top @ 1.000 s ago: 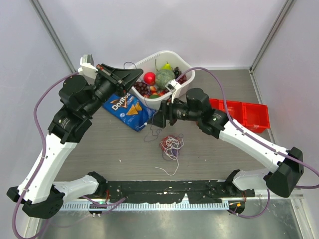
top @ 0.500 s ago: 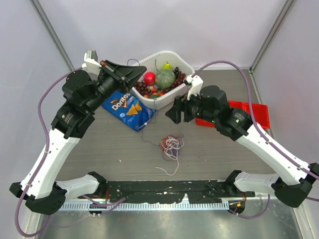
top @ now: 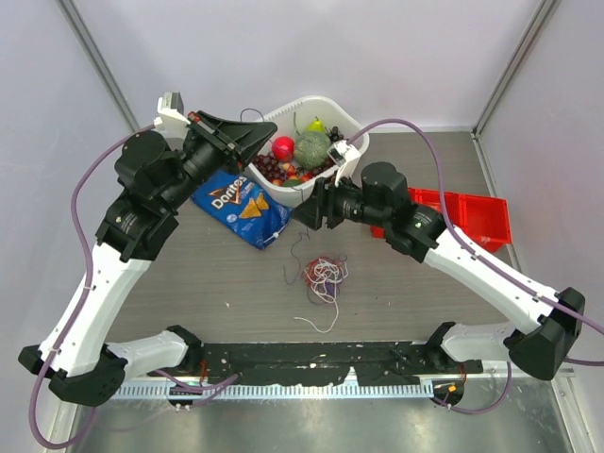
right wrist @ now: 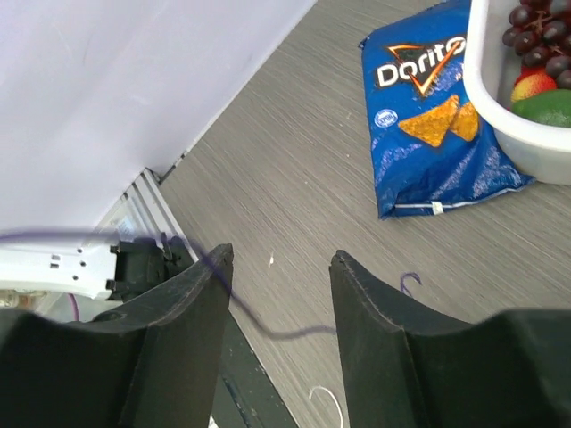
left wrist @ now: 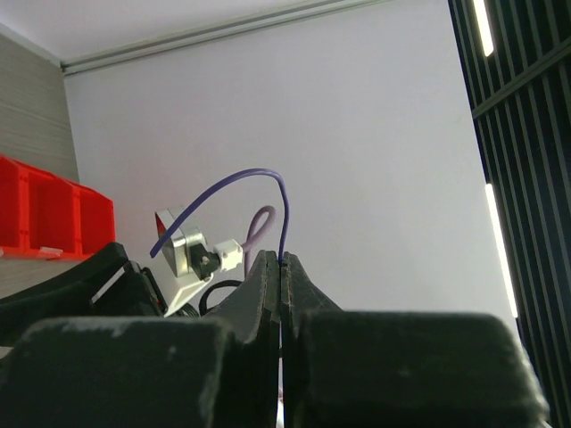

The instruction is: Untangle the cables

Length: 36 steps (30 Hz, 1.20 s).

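Note:
A bunch of red, white and purple cables (top: 324,273) lies on the table, with a white tail (top: 321,326) trailing toward the near edge. My left gripper (top: 255,138) is raised beside the basket and shut on a thin purple cable (left wrist: 259,175). That cable hangs down to the table, and its loose end (top: 290,272) lies left of the bunch. In the left wrist view the cable rises out of the shut left gripper (left wrist: 281,264). My right gripper (top: 307,215) is open above the table. The purple cable (right wrist: 294,331) crosses between its fingers (right wrist: 192,294), untouched as far as I can see.
A blue Doritos bag (top: 241,206) lies left of the bunch. A white basket (top: 332,102) of fruit stands behind it. Red bins (top: 467,219) sit at the right, under the right arm. The rail with the arm bases (top: 311,357) runs along the near edge.
The right gripper swung right and up, then came back left and now straddles the hanging purple cable. The cable's loose end shifted slightly right. The left gripper stayed shut.

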{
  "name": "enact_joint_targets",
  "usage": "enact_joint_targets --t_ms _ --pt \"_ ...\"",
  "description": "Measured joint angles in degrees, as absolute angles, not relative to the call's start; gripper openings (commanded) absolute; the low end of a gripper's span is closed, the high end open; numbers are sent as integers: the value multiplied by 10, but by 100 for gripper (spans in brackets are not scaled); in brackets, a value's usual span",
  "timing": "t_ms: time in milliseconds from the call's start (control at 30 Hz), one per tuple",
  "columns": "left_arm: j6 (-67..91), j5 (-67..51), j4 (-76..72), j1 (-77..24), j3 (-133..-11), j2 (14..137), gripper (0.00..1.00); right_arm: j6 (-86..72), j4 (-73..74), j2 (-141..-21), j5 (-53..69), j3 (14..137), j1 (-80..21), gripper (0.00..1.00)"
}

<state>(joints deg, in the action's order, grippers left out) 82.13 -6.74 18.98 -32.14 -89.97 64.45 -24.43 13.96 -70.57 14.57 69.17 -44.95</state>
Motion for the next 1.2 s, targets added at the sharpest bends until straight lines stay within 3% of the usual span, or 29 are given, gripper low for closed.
enact_joint_targets --t_ms 67,133,167,467,633,767,967,1033,1167,1200 --pt "821 -68 189 -321 -900 644 0 -251 116 -715 148 691 -449 33" --pt "821 -70 189 -321 -900 644 0 -261 89 -723 149 684 -449 7" --pt "821 -73 189 -321 -900 644 0 -266 79 -726 150 681 -449 1" --pt "755 -71 251 -309 -881 600 0 -317 77 -729 122 697 -414 1" --pt "729 -27 304 -309 -738 470 0 -383 82 -724 159 724 -301 1" --pt "753 -18 311 -310 -599 404 0 -419 92 -718 202 758 -283 1" --pt "769 -69 263 -310 -533 447 0 -462 101 -719 240 787 -279 1" --pt "769 -89 235 -310 -531 475 7 -473 103 -719 242 795 -274 1" --pt "754 -131 196 -310 -531 505 57 -479 84 -719 250 803 -266 1" --pt "748 -142 195 -310 -531 509 62 -476 80 -719 254 806 -264 1"
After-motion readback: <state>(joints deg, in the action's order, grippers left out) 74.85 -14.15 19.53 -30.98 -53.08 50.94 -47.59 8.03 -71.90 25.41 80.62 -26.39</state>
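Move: The purple cable hangs from the left hand's shut fingertips and passes between the right hand's open ones, within about 2 cm of their middle; that stretch lies some 22 cm below the left hand, about 4 cm to its right and 1 cm back. From the right hand, the cable pile is about 30 cm below, 4 cm right and 1 cm back. The Doritos bag is some 16 cm ahead, 14 cm left and 30 cm down; the fruit bin is straight ahead about 22 cm, 25 cm down. The purple cable is pinched by the right fingers as they shut, then carried forward and to the right, and on upward towards the bin side, about 12 cm higher in all, the hand rolling some 25 degrees with its left side rising. Once that grip is made, the left hand drops about 22 cm towards the pile, swinging out left and back and then in again, and only at the bottom opens its fingers partway. ##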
